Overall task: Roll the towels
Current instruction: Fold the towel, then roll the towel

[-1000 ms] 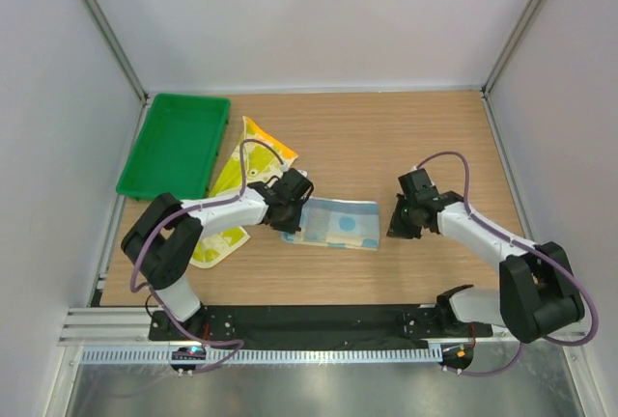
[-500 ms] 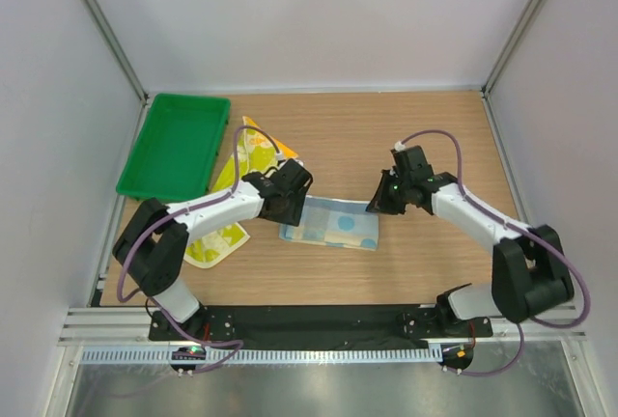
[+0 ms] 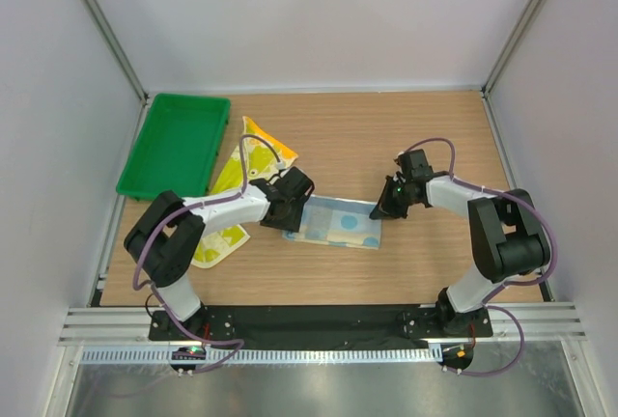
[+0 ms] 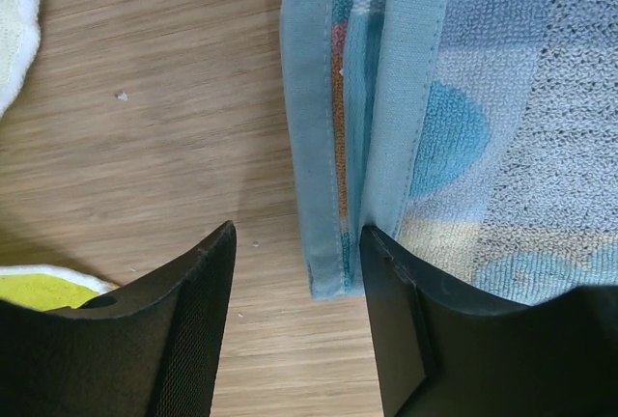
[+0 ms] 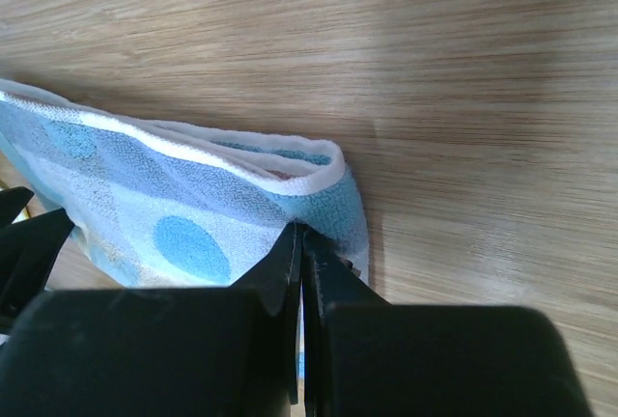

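The light blue towel (image 3: 338, 225) lies folded flat at mid-table. Its hemmed left edge (image 4: 333, 127) runs between the jaws of my left gripper (image 3: 293, 212), which is open: one finger (image 4: 183, 311) over bare wood, the other (image 4: 406, 311) over the cloth. My right gripper (image 3: 380, 210) is shut, its tip (image 5: 301, 234) pressing on the towel's rolled right end (image 5: 193, 195), with no cloth seen between the jaws. The yellow-green towel (image 3: 230, 174) lies crumpled left of the blue one, partly under the left arm; a corner (image 4: 39, 290) shows in the left wrist view.
A green plastic tray (image 3: 175, 146) sits at the back left, close to the yellow-green towel. Grey walls enclose the wooden table (image 3: 386, 137) on three sides. The black base rail (image 3: 309, 319) runs along the near edge.
My left gripper has opened and let go of the blue towel's left edge, which now lies flat. My right gripper, still shut, has swung left onto the towel's right end.
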Controlling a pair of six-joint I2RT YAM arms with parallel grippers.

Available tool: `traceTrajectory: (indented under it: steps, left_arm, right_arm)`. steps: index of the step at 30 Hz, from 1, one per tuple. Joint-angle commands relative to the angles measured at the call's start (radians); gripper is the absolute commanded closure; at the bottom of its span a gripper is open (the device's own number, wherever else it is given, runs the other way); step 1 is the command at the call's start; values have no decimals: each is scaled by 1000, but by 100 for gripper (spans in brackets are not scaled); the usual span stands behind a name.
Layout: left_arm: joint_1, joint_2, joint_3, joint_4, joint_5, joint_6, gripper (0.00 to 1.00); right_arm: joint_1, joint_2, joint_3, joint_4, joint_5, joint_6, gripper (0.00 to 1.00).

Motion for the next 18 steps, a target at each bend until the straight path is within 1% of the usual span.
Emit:
traceTrajectory:
  steps: [1,5,6,7,10,13,14,17,18]
  left_arm:
    - [-3,63,-48,28,-8,-15,44]
    - [-3,84,-66,28,-44,-15,45]
    - [-5,86,-66,30,-44,-16,45]
    - [-3,92,-65,30,-38,-16,45]
    - [-3,98,-51,18,-60,-25,45]
    - [-3,100,-35,7,-60,-24,45]
    - [-3,103,-32,5,-67,-24,46]
    - [-3,106,0,-21,-89,-12,46]
    - [-3,104,9,-45,-101,-7,46]
  right_arm:
    - [-9,-13,-32,-11,13,-29,99]
    - [-17,-51,-32,-68,50,-32,99]
    - [-22,-57,-28,-88,112,-33,99]
    - [-25,-65,-20,-138,146,-33,99]
    - [-29,-99,4,-213,274,-38,98]
    - [-32,-119,29,-255,332,-33,96]
    - [-32,-120,44,-266,395,-32,95]
    - [-32,-135,69,-301,452,-27,94]
    - [-32,-146,73,-307,458,-26,92]
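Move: The folded blue towel is touched from both ends. Its middle lies about 9 cm to the right hand's left and 2 cm back, a centimetre or two below that hand's shut tips at the right edge. From the left hand it is some 11 cm to the right, 2 cm ahead and just below. The yellow towel's middle lies roughly 11 cm left and 8 cm ahead of the left hand; the green tray's is about 26 cm left and 18 cm ahead. The right hand's shut tips come off the blue towel's right edge, starting slowly, then sweeping about 7 cm right and slightly back, low over the bare wood, as the wrist tips some 20 degrees so the fingers point straighter down. The left hand keeps a finger of its half-open gripper against the towel's left folded edge, pushing it a little over a centimetre forward and right. ##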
